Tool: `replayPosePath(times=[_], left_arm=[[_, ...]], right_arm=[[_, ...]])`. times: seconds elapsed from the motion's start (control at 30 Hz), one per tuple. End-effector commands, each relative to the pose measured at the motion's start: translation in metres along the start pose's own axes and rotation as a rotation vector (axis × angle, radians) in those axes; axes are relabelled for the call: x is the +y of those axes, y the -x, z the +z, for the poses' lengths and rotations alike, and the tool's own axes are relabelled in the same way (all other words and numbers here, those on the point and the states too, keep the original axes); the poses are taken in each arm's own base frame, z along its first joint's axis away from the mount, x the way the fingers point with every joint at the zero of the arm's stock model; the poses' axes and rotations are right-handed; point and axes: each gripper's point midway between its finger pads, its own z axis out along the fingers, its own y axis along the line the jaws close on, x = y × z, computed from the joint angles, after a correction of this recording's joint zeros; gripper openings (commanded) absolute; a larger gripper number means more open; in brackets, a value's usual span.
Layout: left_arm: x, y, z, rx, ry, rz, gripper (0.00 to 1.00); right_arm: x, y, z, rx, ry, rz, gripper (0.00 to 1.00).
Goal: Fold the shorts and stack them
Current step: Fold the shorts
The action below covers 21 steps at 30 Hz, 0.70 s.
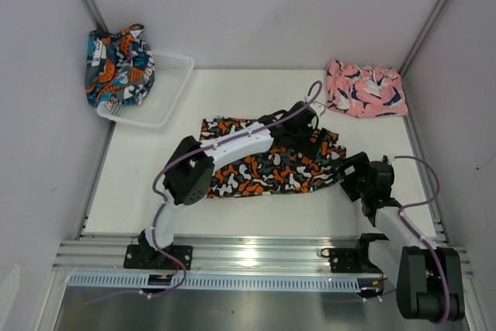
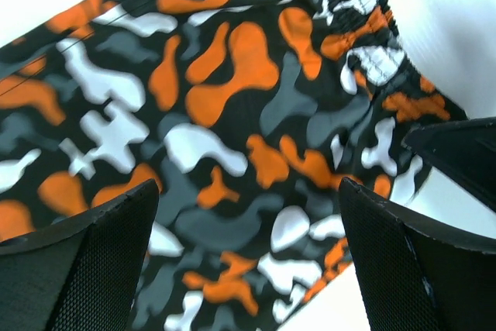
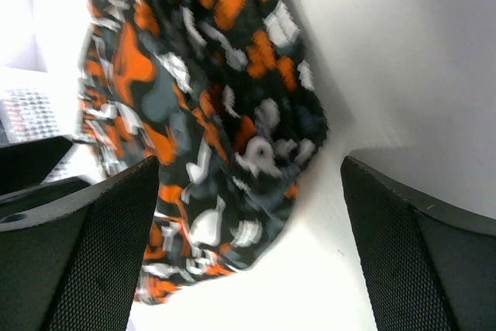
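Black shorts with orange-white blotches (image 1: 267, 168) lie spread in the middle of the table. My left gripper (image 1: 304, 122) hovers open above them near the elastic waistband (image 2: 353, 5), fingers wide apart with fabric (image 2: 232, 91) beneath and nothing held. At the shorts' right edge my right gripper (image 1: 347, 170) stands open and empty just off the cloth (image 3: 201, 114). Pink shorts with navy-white shapes (image 1: 366, 89) sit bunched at the back right. Teal-navy shorts with orange-white graphics (image 1: 118, 66) hang over a basket's far left end.
A white mesh basket (image 1: 169, 91) stands at the back left corner. Grey walls close in on the left, back and right. A metal rail (image 1: 248, 257) with both arm bases runs along the near edge.
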Motion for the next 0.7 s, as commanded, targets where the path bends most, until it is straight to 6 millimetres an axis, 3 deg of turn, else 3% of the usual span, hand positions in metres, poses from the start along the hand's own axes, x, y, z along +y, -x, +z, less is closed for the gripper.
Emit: replayPosePath(times=[0.0,0.03,0.1,0.3,0.47,0.67], left_arm=[[-0.015,0.0,0.022,0.039,-0.043,-0.014,0.99],[-0.017,0.007,0.023,0.035,-0.043,-0.019,0.99],[-0.013,-0.011,0.041,0.085,-0.03,-0.023,0.99],[-0.018,-0.04,0.063,0.172,-0.07,-0.031,0.97],[-0.018,-0.058,0.076,0.221,-0.084,-0.005,0.96],[-0.021,-0.058,0.077,0.203,-0.105,0.017,0.97]], right_arm=[[0.004,-0.003,0.008,0.036,0.073,0.043,0.99],[0.004,-0.002,0.012,0.036,0.082,0.052,0.99],[0.001,0.0,0.015,0.04,0.082,0.076,0.99],[0.006,0.007,0.027,0.056,0.111,0.077,0.99],[0.007,0.011,0.034,0.073,0.099,0.021,0.89],[0.004,0.03,0.035,0.019,0.03,-0.077,0.72]])
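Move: The camo shorts' waistband runs along their right end. The cloth my left hand goes for, just inside it, is about 8 cm below and 3 cm to the right. My right hand's target, the near waistband corner, lies some 4 cm ahead, 2 cm left and 2 cm below it; from my left hand that corner is 9 cm right and 8 cm back. The folded pink shorts lie 27 cm ahead and 6 cm right of my right hand. I drop my open left hand about 8 cm, drifting some 3 cm right and tipping the fingers steeper, onto the shorts just inside the waistband, then keep it there. Meanwhile my right hand slides forward about 4 cm, low over the table, until its fingers straddle the near waistband corner; they start closing on it, about a quarter of the way. ##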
